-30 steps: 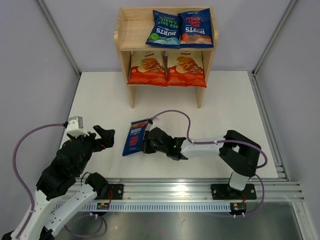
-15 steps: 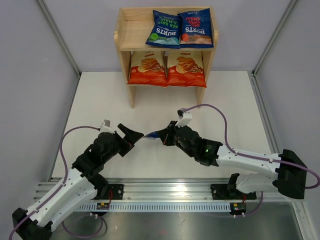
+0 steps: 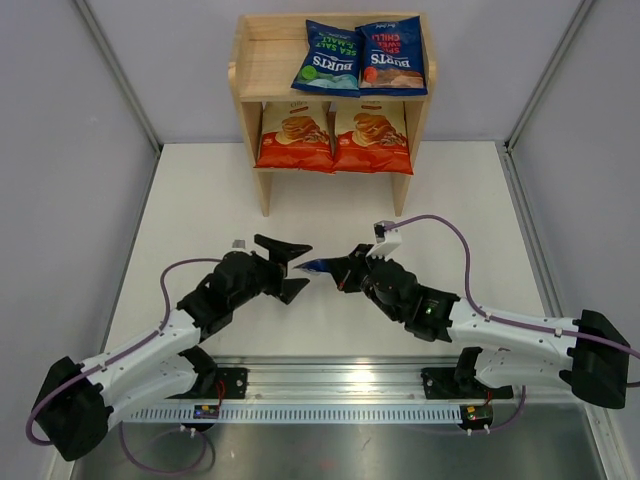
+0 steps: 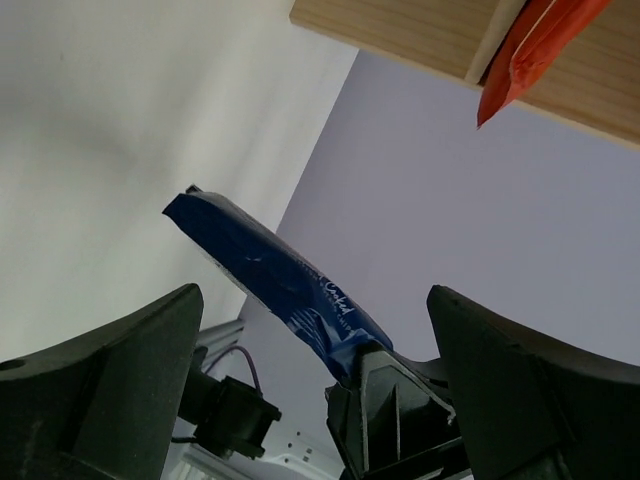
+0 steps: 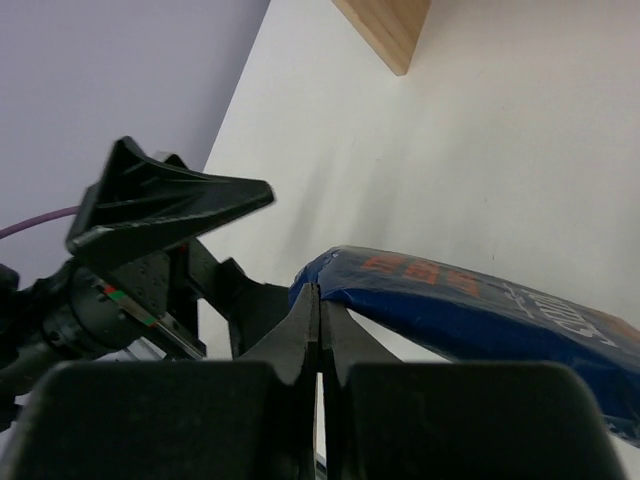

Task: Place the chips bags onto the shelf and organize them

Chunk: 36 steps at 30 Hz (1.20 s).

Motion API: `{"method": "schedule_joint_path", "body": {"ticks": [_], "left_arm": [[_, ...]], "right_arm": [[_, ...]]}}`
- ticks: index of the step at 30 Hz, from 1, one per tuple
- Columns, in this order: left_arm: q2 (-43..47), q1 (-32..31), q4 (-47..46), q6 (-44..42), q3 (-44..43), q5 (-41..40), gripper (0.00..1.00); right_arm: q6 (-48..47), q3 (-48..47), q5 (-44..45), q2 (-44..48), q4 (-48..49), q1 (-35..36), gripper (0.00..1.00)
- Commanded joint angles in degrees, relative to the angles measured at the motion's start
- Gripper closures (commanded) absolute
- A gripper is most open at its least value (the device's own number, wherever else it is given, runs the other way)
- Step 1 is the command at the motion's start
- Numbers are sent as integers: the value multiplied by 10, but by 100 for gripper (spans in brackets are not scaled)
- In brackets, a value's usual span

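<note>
My right gripper (image 3: 345, 270) is shut on the edge of a dark blue Burts bag with red lettering (image 3: 318, 266) and holds it above the table. In the right wrist view its fingers (image 5: 318, 300) pinch the bag's end (image 5: 470, 300). My left gripper (image 3: 300, 266) is open and faces the bag's free end, which lies in front of its gap (image 4: 312, 292) without touching. The bag (image 4: 270, 280) shows there too. The wooden shelf (image 3: 250, 70) holds a teal Burts bag (image 3: 328, 55) and a dark blue Burts bag (image 3: 392, 55) on top, and two Cassava bags (image 3: 296, 135) (image 3: 372, 135) below.
The shelf stands at the table's far edge, its legs (image 3: 264, 195) on the white table top (image 3: 200, 200). Grey walls close the sides. A metal rail (image 3: 400, 375) runs along the near edge. The top tier's left part (image 3: 270, 55) is bare wood.
The right gripper lifted the blue bag off the table and swung it up to the right. The left arm reached in from the left with its jaws open toward the bag.
</note>
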State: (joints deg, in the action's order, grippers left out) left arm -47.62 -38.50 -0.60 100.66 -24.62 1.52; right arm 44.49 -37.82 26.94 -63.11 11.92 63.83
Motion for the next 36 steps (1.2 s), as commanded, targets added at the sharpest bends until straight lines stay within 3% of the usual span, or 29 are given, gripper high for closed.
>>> {"method": "schedule_joint_path", "body": {"ticks": [1, 6, 8, 10, 11, 13, 18, 23, 24, 27, 28, 31, 36], "left_arm": [[-41, -25, -106, 65, -22, 37, 1], [-74, -34, -131, 69, -32, 32, 1], [-72, -34, -136, 69, -32, 18, 6], [-74, -34, -141, 68, -27, 4, 16], [-75, -34, -149, 68, -25, 2, 26], [-82, -34, -158, 70, -20, -3, 35], [-98, -32, -208, 67, -4, 1, 70], [-86, -25, -222, 33, -7, 1, 80], [-81, -24, -216, 5, -13, -1, 81], [-52, -11, -186, -64, -25, -13, 83], [-42, -6, -177, -83, -33, -13, 85], [-2, 7, -159, -176, -47, -50, 86], [66, 14, -184, -364, -54, -57, 87]], "right_arm": [[-22, 7, 11, 15, 85, -2, 100], [-35, 20, -30, 12, 125, -2, 100], [-34, 38, -52, 17, 157, -2, 100], [-27, 56, -70, 20, 188, -1, 100], [-27, 61, -78, 21, 199, -1, 100], [-30, 67, -104, 20, 217, 0, 100], [-38, 72, -136, 26, 239, 3, 100], [-41, 85, -129, 53, 224, 3, 99], [-41, 86, -124, 67, 214, 2, 85], [-28, 86, -111, 104, 158, 3, 62], [-24, 83, -102, 115, 115, 3, 47], [1, 58, -76, 168, -9, 2, 24], [2, -18, -94, 232, -213, -20, 16]]}}
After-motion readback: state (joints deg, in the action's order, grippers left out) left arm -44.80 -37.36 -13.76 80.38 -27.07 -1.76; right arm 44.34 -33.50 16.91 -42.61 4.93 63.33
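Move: From my open left fingers, the blue chips bag hangs about 5 cm right, 3 cm ahead and 3 cm lower. It is still pinched in my right fingers, whose open partner, the left gripper, is some 9 cm left of them and 2 cm back; from them the bag's middle is about 4 cm left, 2 ahead, 5 down. From my left hand, one orange bag on the lower shelf lies roughly 24 cm straight ahead, the other 24 ahead and 16 right, both about level. I hand the bag over: my left hand slides about 4 cm right until its open fingers straddle the bag's end beside my right grip, then they shut and pinch it, while my right hand eases back and left with its hold. Then my right fingers open and draw off rightward, back and up, and my left hand lifts the bag some 6 cm, coming back left and tipping its fingers up nearly 30 degrees. ##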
